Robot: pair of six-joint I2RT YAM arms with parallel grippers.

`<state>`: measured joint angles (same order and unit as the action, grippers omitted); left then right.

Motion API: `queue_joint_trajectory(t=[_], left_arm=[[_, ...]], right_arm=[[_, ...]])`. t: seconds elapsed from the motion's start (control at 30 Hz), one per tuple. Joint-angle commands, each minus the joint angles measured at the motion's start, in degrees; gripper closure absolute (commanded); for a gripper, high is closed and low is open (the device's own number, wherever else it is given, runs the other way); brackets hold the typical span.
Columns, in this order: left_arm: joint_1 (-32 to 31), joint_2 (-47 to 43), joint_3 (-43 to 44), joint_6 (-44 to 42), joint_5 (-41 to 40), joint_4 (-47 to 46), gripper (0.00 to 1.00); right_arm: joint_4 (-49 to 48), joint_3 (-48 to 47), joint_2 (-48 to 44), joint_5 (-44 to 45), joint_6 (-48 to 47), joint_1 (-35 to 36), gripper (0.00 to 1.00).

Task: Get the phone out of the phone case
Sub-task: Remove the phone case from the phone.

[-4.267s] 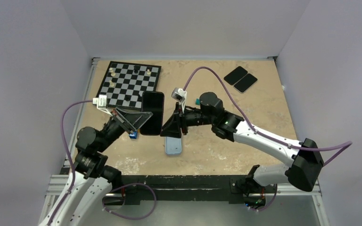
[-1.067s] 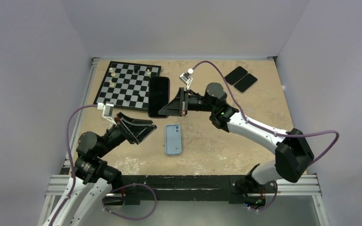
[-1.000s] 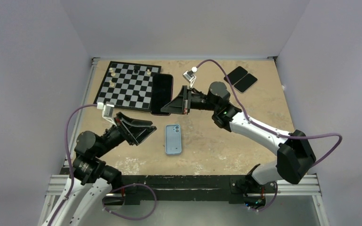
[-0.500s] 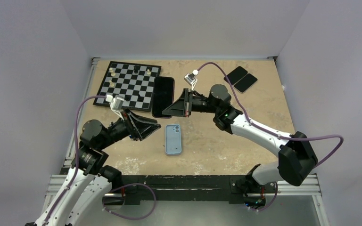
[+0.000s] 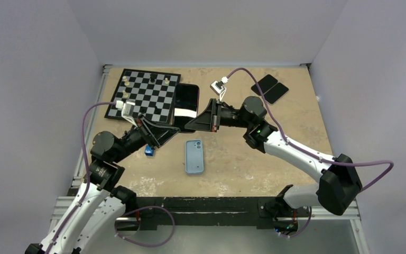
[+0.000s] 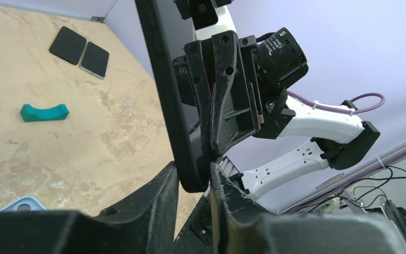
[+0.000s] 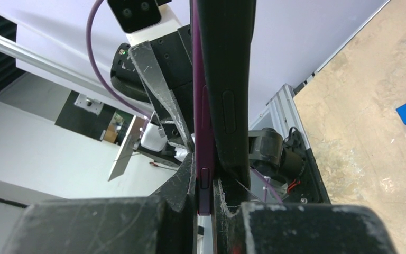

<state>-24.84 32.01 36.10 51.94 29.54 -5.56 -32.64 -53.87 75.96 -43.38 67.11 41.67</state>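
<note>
A dark slab, the phone with its black phone case, is held flat above the table's middle, between both grippers. In the right wrist view the purple phone sits between the fingers of my right gripper, which is shut on it. The black phone case stands peeled slightly away along the phone's side. In the left wrist view my left gripper has a finger on each side of the phone case at its lower corner, pinching it.
A light blue case lies flat on the table below the grippers. A small blue block sits by the left arm. A chessboard with a few pieces is at the back left, two black pads at the back right, and a teal piece lies mid-table.
My left arm has moved back to the phone, and its jaws have narrowed onto the case's corner. The right gripper has shifted the phone slightly right.
</note>
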Motion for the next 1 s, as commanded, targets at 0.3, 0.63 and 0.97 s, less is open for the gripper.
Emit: queue_joint_trajectory(t=[0.3,0.63,0.97], left_arm=[[-0.2,1.2,3.7,-25.9,15.4,3.8,0.96],[-0.2,0.9,9.2,-46.1,13.8,24.1,1.00],[-0.2,-2.8,3.0,-27.5,6.6,10.3,1.00]], right_arm=[[-15.5,0.7,-0.1,-10.5,13.3,-0.5,1.00],[-20.4,-0.3,0.7,-16.1,19.7,-0.5,1.00],[-27.4,2.2,1.3,-14.4,22.3,0.0,1.00]])
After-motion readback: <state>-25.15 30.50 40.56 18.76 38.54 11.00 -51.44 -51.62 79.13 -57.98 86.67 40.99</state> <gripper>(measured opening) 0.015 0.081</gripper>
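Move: Just ahead of the left hand, the dark phone case with the phone in it, still held by the right hand, has its middle about 5 cm forward, 4 cm right and 4 cm above; the near left corner is already between the left fingers. Roughly 32 cm below lie the pale blue case, 5 cm right and level, and the blue block, 14 cm left and 2 cm ahead. From the right hand, the dark case's middle is about 5 cm ahead, 1 cm left and 4 cm up. Narrowing on the case's near left corner, the left fingers stop part-open and the hand draws back some 4 cm, rolling about 30 degrees around its fingers. It then sinks and eases forward, clear of the case, while the fingers shut on nothing. The right hand keeps its pinch, pulling back about 4 cm with a slight rise and drift right, swinging some 15 degrees counter-clockwise. ##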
